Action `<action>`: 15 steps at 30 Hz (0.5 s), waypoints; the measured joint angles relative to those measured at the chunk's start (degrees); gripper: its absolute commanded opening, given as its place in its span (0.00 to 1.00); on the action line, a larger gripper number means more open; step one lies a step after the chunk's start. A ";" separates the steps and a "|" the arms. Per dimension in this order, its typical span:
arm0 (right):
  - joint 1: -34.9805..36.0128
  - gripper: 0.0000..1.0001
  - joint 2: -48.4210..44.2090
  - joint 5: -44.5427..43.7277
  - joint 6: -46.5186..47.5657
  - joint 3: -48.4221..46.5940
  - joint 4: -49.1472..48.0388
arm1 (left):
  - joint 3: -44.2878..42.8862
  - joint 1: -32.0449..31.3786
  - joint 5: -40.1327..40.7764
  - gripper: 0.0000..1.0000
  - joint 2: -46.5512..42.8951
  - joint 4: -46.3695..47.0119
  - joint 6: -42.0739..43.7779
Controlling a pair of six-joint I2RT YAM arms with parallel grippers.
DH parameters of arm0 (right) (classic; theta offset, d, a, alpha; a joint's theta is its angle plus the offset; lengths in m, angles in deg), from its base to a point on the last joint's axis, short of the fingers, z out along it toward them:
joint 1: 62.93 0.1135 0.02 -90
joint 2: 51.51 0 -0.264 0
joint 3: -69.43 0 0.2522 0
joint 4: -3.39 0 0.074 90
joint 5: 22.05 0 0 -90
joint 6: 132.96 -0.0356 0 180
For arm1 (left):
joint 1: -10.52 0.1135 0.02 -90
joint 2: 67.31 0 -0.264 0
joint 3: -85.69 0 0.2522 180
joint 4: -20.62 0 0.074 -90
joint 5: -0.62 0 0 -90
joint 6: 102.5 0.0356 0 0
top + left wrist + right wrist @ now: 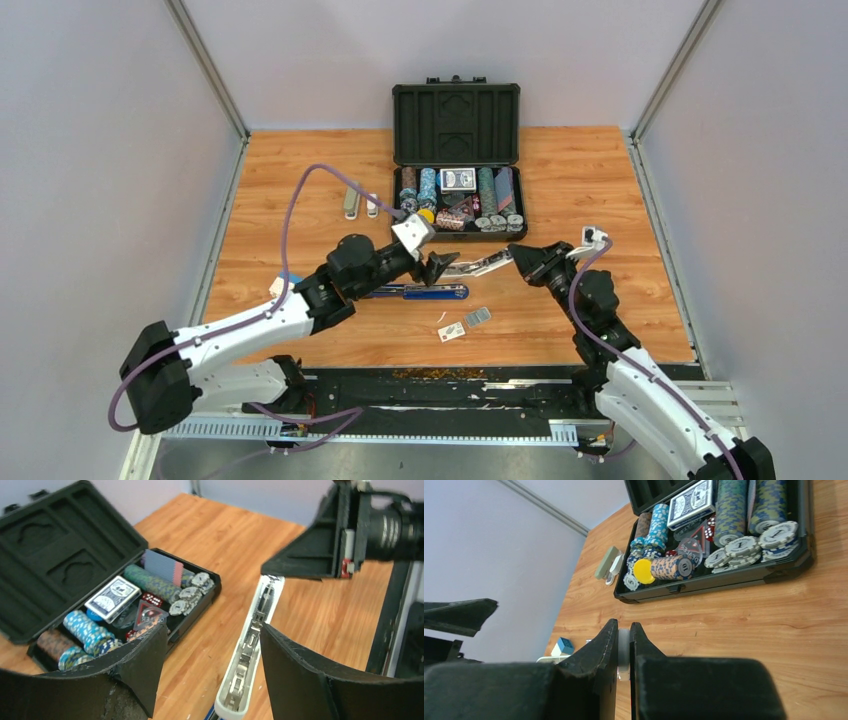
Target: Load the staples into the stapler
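Note:
The blue stapler (pixel 428 292) lies on the table in front of the arms, and a separate white stapler is held open in the air. My right gripper (pixel 512 257) is shut on the white stapler's far end, seen as a thin white edge (pixel 624 652) between the fingers (pixel 599 650). My left gripper (pixel 212 650) stands open around the white stapler, whose metal inside faces up. The white stapler sits close to the right-hand finger (pixel 295 670), and I cannot tell whether they touch. The staples (pixel 478 316) lie flat on the wood just right of the blue stapler.
An open black case (pixel 457 125) of poker chips and cards stands at the back. A grey-olive stapler (pixel 350 203) and a white stapler (pixel 372 206) lie to its left. A tiny white box with a red mark (pixel 452 331) rests beside the staples.

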 measured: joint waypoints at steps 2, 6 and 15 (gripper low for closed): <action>0.00 0.00 1.31 1.64 0.00 0.02 -1.33 | -2.27 0.00 -4.15 0.76 3.08 -2.43 4.61; 0.00 0.00 3.58 4.66 -0.02 0.02 -4.15 | -4.13 0.00 -11.28 0.75 8.22 -5.53 11.72; 0.00 0.00 7.13 10.03 -0.24 0.02 -9.01 | -6.95 -1.73 -17.88 0.68 16.17 -8.17 20.28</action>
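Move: The opened white stapler, held by one end in my right fingers, has its middle about 7 cm to the right of my left hand, level fore and aft, and some 8 cm below. The blue stapler lies on the table about 9 cm left and 1 cm ahead, 25 cm down; the chip case is 25 cm ahead and 3 cm right; the grey staple pack is 4 cm back and 7 cm right. From my right hand the white stapler's middle is 6 cm left, 2 cm back. My left hand, fingers staying open, sinks about 8 cm and goes some 6 cm right onto the opened white stapler, swinging and dipping its fingertips about 30 degrees clockwise and downward until they straddle the stapler. My right hand keeps its pinch on the end and brings it about 3 cm left to meet them, turning slightly counter-clockwise. ##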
